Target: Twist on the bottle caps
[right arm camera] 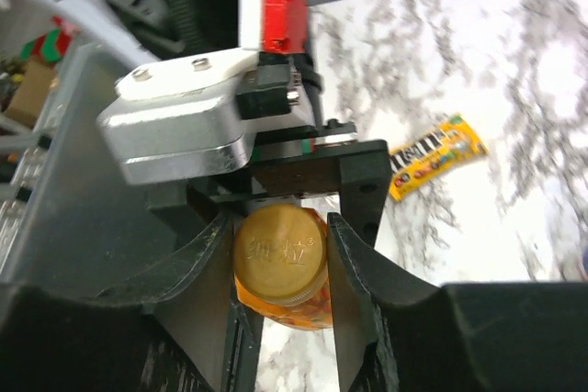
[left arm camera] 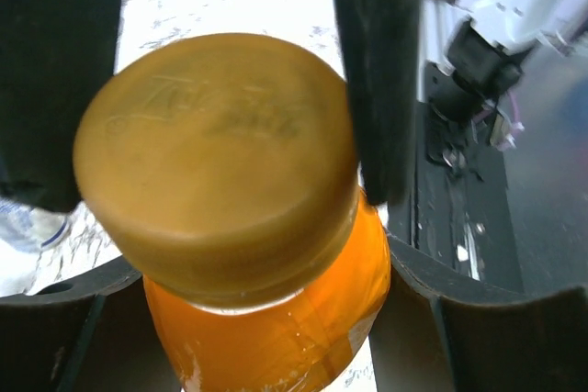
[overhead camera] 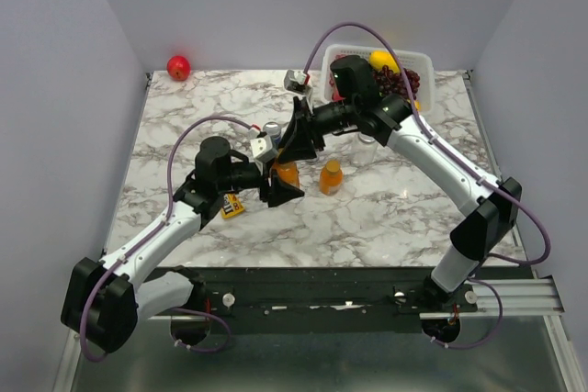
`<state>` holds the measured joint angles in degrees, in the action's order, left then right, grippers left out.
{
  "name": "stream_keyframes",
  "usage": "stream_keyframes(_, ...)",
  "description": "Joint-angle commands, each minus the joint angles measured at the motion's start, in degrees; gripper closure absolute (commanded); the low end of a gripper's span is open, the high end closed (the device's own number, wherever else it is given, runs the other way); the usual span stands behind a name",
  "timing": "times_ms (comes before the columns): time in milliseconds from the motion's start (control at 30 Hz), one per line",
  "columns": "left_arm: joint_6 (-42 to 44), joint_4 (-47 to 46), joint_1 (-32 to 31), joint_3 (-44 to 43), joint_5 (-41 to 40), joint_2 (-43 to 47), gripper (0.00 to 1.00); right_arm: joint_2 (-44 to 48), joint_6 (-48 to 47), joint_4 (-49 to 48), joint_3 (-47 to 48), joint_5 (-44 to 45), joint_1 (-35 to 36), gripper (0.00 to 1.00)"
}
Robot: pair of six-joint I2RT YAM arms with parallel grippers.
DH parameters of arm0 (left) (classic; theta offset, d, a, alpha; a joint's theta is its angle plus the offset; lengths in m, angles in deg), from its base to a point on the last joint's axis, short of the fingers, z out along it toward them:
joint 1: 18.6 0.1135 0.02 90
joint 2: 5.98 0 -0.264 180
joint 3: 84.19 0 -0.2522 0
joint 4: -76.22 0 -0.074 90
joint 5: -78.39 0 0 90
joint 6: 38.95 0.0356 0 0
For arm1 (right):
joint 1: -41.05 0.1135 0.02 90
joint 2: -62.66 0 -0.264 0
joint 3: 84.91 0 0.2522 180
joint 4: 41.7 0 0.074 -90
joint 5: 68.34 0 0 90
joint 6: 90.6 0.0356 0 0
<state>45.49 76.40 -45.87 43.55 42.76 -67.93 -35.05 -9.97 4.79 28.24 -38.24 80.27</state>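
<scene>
A stubby bottle of orange liquid is held up above mid-table, and my left gripper is shut on its body from the near-left side. Its orange-gold bottle cap sits on the neck. My right gripper comes in from the back right, and its black fingers press against both sides of that cap. A second orange bottle stands free just to the right with its cap on.
A yellow candy packet lies under the left arm, also in the right wrist view. A white basket of fruit sits at the back right. A red apple rests at the back left corner.
</scene>
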Motion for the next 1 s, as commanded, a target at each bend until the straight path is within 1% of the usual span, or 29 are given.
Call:
stream_keyframes(0, -9.5, -9.8, -2.3, -1.4, -18.6, 2.0, 1.0, 1.9, 9.2, -2.1, -3.2, 22.8, 1.5, 0.8)
stream_keyframes(33, -9.9, -7.4, -3.4, -2.5, -21.9, 2.2, 1.0, 2.5, 15.2, -3.6, -4.4, 24.5, 1.6, 0.8)
stream_keyframes(67, -10.2, -6.1, -3.6, -3.2, -24.4, 2.0, 1.0, 2.9, 17.6, -3.8, -5.1, 27.5, 1.7, 0.8)
stream_keyframes(100, -10.1, -4.6, -3.8, -3.9, -28.3, 1.8, 1.0, 2.6, 19.6, -3.2, -4.9, 29.0, 2.2, 0.8)
stream_keyframes(133, -9.7, -1.9, -3.8, -4.5, -29.4, 1.5, 1.0, 2.4, 21.1, -1.4, -4.4, 30.4, 2.6, 0.79)
stream_keyframes(167, -9.1, -1.1, -3.8, -4.4, -30.0, 1.3, 1.0, 2.4, 21.1, -1.3, -4.2, 30.5, 3.0, 0.75)
stream_keyframes(200, -8.2, -0.3, -3.8, -4.1, -29.4, 1.5, 1.0, 2.9, 21.1, -1.8, -4.5, 29.7, 3.1, 0.66)
stream_keyframes(233, -6.2, 0.6, -3.8, -3.1, -28.5, 1.7, 1.0, 3.4, 21.2, -2.5, -4.5, 29.3, 3.2, 0.48)
stream_keyframes(267, -5.3, 1.1, -3.2, -2.5, -27.5, 2.6, 1.0, 4.0, 20.8, -2.6, -4.4, 29.4, 3.1, 0.37)
stream_keyframes(300, -4.0, 1.5, -2.9, -1.8, -26.3, 3.4, 1.0, 5.4, 20.3, -3.0, -4.3, 28.0, 2.2, 0.28)
stream_keyframes(333, -2.2, 1.6, -2.5, 0.0, -22.9, 4.2, 1.0, 6.1, 18.3, -4.4, -4.9, 25.4, 1.1, 0.24)
stream_keyframes(367, -1.1, 1.6, -2.1, 0.9, -20.8, 5.9, 1.0, 7.1, 17.4, -5.7, -5.8, 19.5, -0.1, 0.23)
stream_keyframes(400, -0.2, 1.8, -0.7, 1.5, -18.1, 6.7, 1.0, 8.1, 16.9, -6.8, -6.7, 17.3, -2.7, 0.23)
stream_keyframes(433, 0.5, 1.8, -0.1, 2.5, -12.7, 7.5, 1.0, 9.3, 16.0, -9.3, -8.8, 14.1, -4.1, 0.21)
stream_keyframes(467, 1.7, 1.5, 0.6, 2.8, -8.6, 8.2, 1.0, 9.5, 14.9, -10.0, -9.3, 6.2, -5.5, 0.2)
stream_keyframes(500, 2.3, 1.6, 1.8, 2.8, -5.8, 8.5, 1.0, 9.6, 13.2, -10.3, -9.6, 2.8, -7.2, 0.2)
stream_keyframes(533, 2.7, 2.5, 2.0, 2.2, -3.5, 8.3, 1.0, 9.7, 10.2, -11.1, -10.0, -0.3, -7.6, 0.2)
stream_keyframes(567, 3.7, 3.3, 2.0, 1.6, 1.5, 7.6, 1.0, 10.0, 7.9, -11.2, -10.7, -5.4, -7.8, 0.2)
stream_keyframes(600, 5.2, 4.4, 2.0, 0.9, 3.2, 7.2, 1.0, 10.1, 6.6, -11.5, -11.0, -7.5, -7.6, 0.2)
stream_keyframes(667, 5.2, 5.8, 2.0, -0.6, 6.2, 5.6, 1.0, 9.7, 8.7, -16.8, -12.2, -12.6, -7.4, 0.19)
stream_keyframes(733, 5.3, 5.2, 2.0, -1.3, 7.1, 4.7, 1.0, 8.5, 10.6, -19.2, -11.8, -14.8, -6.8, 0.19)
stream_keyframes(800, 5.2, 4.6, 1.9, -2.1, 7.9, 3.9, 1.0, 7.3, 10.0, -19.3, -10.7, -16.0, -5.5, 0.18)
stream_keyframes(833, 5.2, 4.6, 1.9, -2.4, 7.9, 3.5, 1.0, 7.0, 7.5, -19.1, -10.4, -16.3, -5.0, 0.18)
stream_keyframes(967, 5.2, 4.4, 1.4, -3.8, 7.9, 2.5, 1.0, 5.3, 7.1, -18.5, -8.6, -17.1, -3.0, 0.17)
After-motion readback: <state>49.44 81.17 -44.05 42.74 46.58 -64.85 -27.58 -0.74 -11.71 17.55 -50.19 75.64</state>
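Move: The cap being turned sits in the right fingers, at their hand point, and about 6 cm above the left hand, which holds its orange bottle. From the left hand, a second orange bottle stands some 12 cm to the right and 10 cm farther out, about 18 cm lower. The M&M's bag lies roughly 15 cm to its left and 6 cm ahead; the blue can is about 22 cm ahead and 4 cm left. The orange bottle's cap, already between the right fingers, is twisted clockwise some 25 degrees while the left hand keeps its grip on the bottle and turns it about 20 degrees the other way, both hands travelling forward 4 cm together. The right fingers then open and come off the cap to the right, swinging back and up as their wrist turns back, while the left hand draws back with the bottle and unwinds. ##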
